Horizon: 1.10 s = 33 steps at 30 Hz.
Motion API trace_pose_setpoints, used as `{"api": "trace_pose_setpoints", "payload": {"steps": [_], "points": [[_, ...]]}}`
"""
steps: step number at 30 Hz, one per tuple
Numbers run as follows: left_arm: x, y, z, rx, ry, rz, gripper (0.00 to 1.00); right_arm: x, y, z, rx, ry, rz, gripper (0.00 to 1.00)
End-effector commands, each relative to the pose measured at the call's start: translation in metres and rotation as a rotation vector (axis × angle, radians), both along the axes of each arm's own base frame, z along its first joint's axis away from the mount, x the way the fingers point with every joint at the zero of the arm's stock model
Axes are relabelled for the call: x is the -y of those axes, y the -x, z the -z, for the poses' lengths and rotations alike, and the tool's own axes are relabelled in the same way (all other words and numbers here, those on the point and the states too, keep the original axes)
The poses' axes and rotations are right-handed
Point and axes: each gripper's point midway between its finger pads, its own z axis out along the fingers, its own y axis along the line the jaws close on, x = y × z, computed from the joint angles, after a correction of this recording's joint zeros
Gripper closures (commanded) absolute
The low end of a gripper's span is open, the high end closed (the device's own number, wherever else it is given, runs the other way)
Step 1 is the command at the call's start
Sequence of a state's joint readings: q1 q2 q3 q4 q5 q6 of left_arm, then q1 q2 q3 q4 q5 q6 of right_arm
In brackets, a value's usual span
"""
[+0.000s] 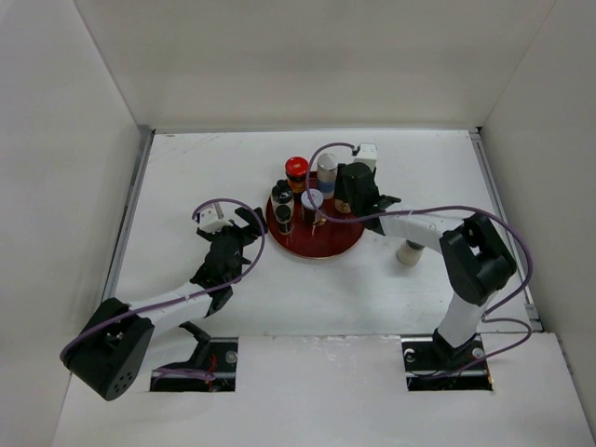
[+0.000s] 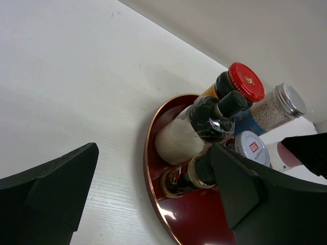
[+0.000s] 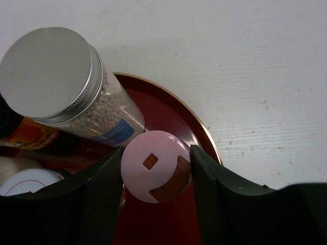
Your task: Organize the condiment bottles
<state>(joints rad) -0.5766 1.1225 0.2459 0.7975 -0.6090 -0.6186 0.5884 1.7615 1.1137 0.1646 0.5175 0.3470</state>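
The round red tray (image 1: pixel 337 242) holds several condiment bottles: a red-lidded dark jar (image 1: pixel 296 169), a grey-lidded jar of white beads (image 1: pixel 327 168), a white-lidded jar (image 1: pixel 312 198), a black-capped bottle (image 1: pixel 282 193) and a small dark bottle (image 1: pixel 284 220). My right gripper (image 1: pixel 352 200) is shut on the pink-lidded bottle (image 3: pixel 156 166) over the tray's right side, with the grey-lidded jar (image 3: pixel 51 76) just beside it. A pale cream bottle (image 1: pixel 409 253) stands on the table right of the tray. My left gripper (image 1: pixel 233 237) is open and empty, left of the tray.
In the left wrist view the tray's rim (image 2: pixel 146 153) lies between my open fingers, with the small dark bottle (image 2: pixel 189 176) close to the right finger (image 2: pixel 240 189). White walls enclose the table on the left, back and right.
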Motion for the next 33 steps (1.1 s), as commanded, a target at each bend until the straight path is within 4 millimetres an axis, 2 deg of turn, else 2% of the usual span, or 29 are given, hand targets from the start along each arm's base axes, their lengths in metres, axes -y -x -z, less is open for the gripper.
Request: {"api": "trace_pose_setpoints", "payload": {"steps": [1,7,9,12,13,16,19,23,26,29,33], "points": [[0.003,-0.003,-0.01,0.038,0.039,0.006,0.07,-0.006,-0.013,-0.021,0.064,-0.046,0.002,0.43],[0.003,-0.003,-0.01,0.038,0.039,0.006,0.07,-0.006,-0.01,-0.019,0.053,-0.036,-0.004,0.23],[0.003,-0.003,-0.01,0.038,0.039,0.006,0.07,-0.004,-0.007,-0.028,0.065,-0.038,-0.008,0.14],[0.003,-0.002,-0.011,0.042,0.041,0.006,0.07,0.007,0.004,-0.059,0.112,-0.059,0.009,0.04],[0.002,-0.002,-0.011,0.042,0.041,0.006,0.07,0.015,0.012,-0.075,0.142,-0.067,0.021,0.01],[0.002,-0.001,-0.013,0.047,0.044,0.005,0.07,0.041,0.035,-0.104,0.204,-0.066,0.067,0.0],[0.0,0.001,-0.013,0.049,0.045,0.0,0.07,0.085,0.07,-0.115,0.236,-0.035,0.181,0.0],[0.001,0.001,-0.013,0.051,0.048,0.002,0.07,0.138,0.12,-0.103,0.217,0.016,0.327,0.0],[0.003,0.0,-0.011,0.045,0.046,0.011,0.07,0.164,0.147,-0.087,0.18,0.057,0.398,0.0],[0.003,0.001,-0.013,0.05,0.051,0.012,0.07,0.172,0.162,-0.064,0.103,0.078,0.411,0.0],[0.002,0.002,-0.015,0.054,0.055,0.009,0.07,0.164,0.165,-0.04,0.022,0.041,0.377,0.0]]}}
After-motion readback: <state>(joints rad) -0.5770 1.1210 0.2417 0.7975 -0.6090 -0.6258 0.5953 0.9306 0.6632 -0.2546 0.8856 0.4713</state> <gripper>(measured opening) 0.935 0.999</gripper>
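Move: The black-lidded shaker stands alone about 14 cm back and 17 cm to the right of the right hand, its middle roughly 3 cm lower. That hand still grips the pink-capped bottle on the right part of the red plate; the silver-lidded bottle is some 5 cm ahead and 6 cm left, the white-lidded jar about 3 cm back and 10 cm left. From the left hand the shaker lies roughly 47 cm right and 2 cm back. Staying almost in place, the right hand first spreads its fingers wide and lets go of the pink-capped bottle. It then sweeps back and right in an arc, about 16 cm each way, rising some 13 cm before sinking about 8, and turns clockwise some 20 degrees, bringing the open fingers above the black-lidded shaker. ##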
